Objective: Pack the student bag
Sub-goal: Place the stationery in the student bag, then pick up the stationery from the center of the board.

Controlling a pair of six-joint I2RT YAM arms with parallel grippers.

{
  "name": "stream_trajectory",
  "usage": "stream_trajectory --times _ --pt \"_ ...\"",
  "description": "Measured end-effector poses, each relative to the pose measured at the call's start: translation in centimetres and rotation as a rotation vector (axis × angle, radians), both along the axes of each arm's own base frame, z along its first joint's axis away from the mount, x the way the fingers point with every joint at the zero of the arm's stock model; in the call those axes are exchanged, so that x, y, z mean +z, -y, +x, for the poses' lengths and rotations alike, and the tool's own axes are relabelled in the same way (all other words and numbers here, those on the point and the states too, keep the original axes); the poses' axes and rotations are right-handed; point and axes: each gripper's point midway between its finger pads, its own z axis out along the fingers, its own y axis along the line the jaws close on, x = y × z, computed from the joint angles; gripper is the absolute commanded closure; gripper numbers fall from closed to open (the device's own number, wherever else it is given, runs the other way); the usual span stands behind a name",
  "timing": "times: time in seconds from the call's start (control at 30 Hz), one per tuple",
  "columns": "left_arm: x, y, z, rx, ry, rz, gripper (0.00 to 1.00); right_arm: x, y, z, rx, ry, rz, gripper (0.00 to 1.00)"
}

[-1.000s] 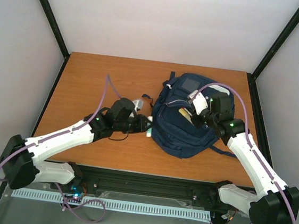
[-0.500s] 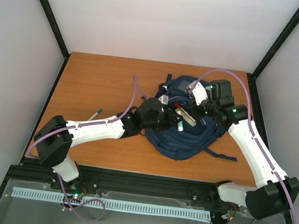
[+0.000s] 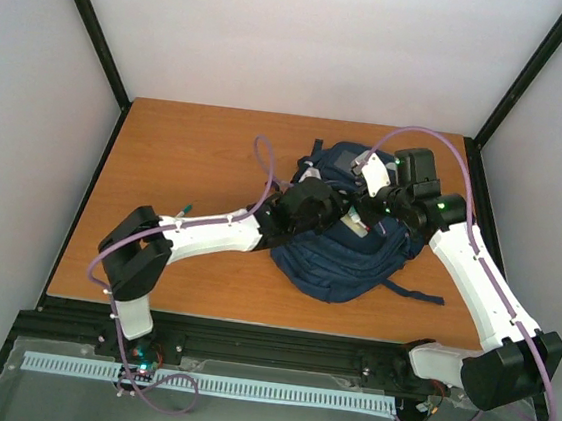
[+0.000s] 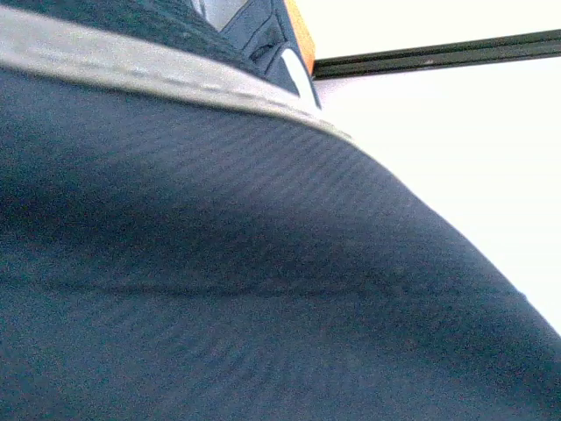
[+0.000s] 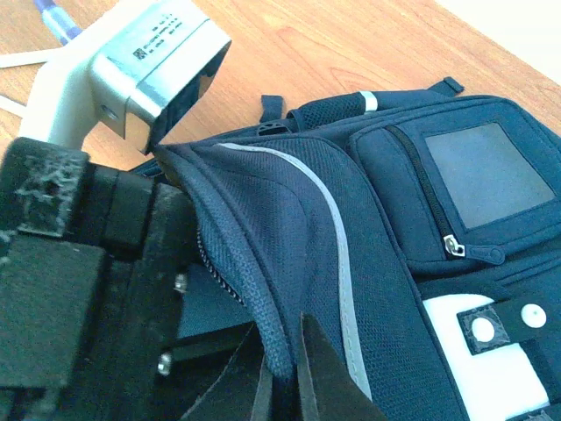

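The student bag (image 3: pixel 341 262), navy with white stripes and patches, lies on the right half of the table. My right gripper (image 5: pixel 285 386) is shut on the zipped rim of its main opening and holds that flap up. It sits at the bag's upper right (image 3: pixel 367 202). My left arm's wrist (image 3: pixel 310 207) is pushed into the opening from the left, so its fingers are hidden under the flap. The left wrist view shows mostly navy bag fabric (image 4: pixel 263 263) close up, with a grey stripe (image 4: pixel 158 74). The left arm's black gripper body (image 5: pixel 79 289) fills the opening under the raised flap (image 5: pixel 263 219).
A thin pen with a green tip (image 3: pixel 183 210) lies on the wooden table (image 3: pixel 187 150) left of the bag, close to the left forearm. A dark bag strap (image 3: pixel 418 290) trails toward the right arm. Black frame posts stand at the table's back corners.
The left arm swung right from the table beside the bag into its opening. The white stick with a green cap that it carried is no longer visible. The right gripper kept hold of the rim.
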Motion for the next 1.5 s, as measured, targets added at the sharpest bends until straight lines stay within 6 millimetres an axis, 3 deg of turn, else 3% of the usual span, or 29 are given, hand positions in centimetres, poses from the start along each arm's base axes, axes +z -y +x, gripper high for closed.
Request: stream_trajectory --times 0.07,0.13,0.2,0.57,0.67,0.73,0.9,1.03,1.1,1.23,1.37,1.5 --pt "0.2 0.6 0.6 0.014 0.004 -0.003 0.92 0.0 0.0 0.1 -0.005 0.001 0.002 0.97" --pt "0.1 1.0 1.0 0.029 0.0 0.0 0.77 0.1 0.2 0.3 -0.019 0.005 0.001 0.97" --pt "-0.2 1.3 1.2 0.035 -0.004 0.009 0.69 0.1 0.4 0.4 -0.029 0.007 -0.003 0.97" --pt "-1.0 1.6 0.9 -0.003 0.0 0.068 0.51 0.3 1.2 1.1 -0.072 0.017 0.0 0.97" --pt "-0.3 1.4 0.1 -0.046 0.008 0.082 0.47 0.4 1.7 1.4 -0.085 0.021 0.009 0.97" --pt "0.6 0.9 -0.9 -0.079 0.016 0.08 0.4 0.4 1.8 1.4 -0.088 0.031 0.017 0.97" --pt "3.3 -0.4 -3.9 -0.207 0.07 0.098 0.39 -0.6 2.1 0.8 -0.082 0.046 0.042 0.97" --pt "2.6 -1.3 -6.2 -0.348 0.109 0.202 0.39 -1.2 2.5 -0.3 -0.071 0.08 0.087 0.97" --pt "0.9 -2.8 -7.5 -0.394 0.105 0.266 0.39 -1.3 2.8 -0.8 -0.068 0.105 0.109 0.97" --pt "-2.5 -8.0 -10.0 -0.426 0.075 0.459 0.32 -1.2 3.9 -1.7 -0.085 0.151 0.159 0.97" --pt "-2.0 -12.9 -11.1 -0.387 0.111 0.585 0.16 -1.2 4.0 -2.2 -0.08 0.173 0.183 0.97" --pt "-1.5 -17.4 -11.2 -0.298 0.125 0.631 0.13 -1.5 3.7 -2.2 -0.063 0.174 0.193 0.97"
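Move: Under the edge of the bag opening, the left hand still holds the green marker inside; the middle of the compartment lies about 6 cm below and 3 cm back, level with it sideways. Of the things near it, the yellow highlighter lies roughly 5 cm back, 1 cm left and 7 cm below, and the bag edge pinched by the right fingers is some 5 cm above and 1 cm left. From the right hand the compartment lies about 4 cm back, 2 cm right and 11 cm below. Easing the marker a couple of centimetres farther right and forward and slightly down into the compartment, the left hand opens its fingers and lets go, lifts back out from under the edge, then swings about 17 cm left and 11 cm back, rolling some 35 degrees with its left side rising and opening wider. The right hand keeps pinching the bag edge and draws it about 4 cm right and 2 cm back. ##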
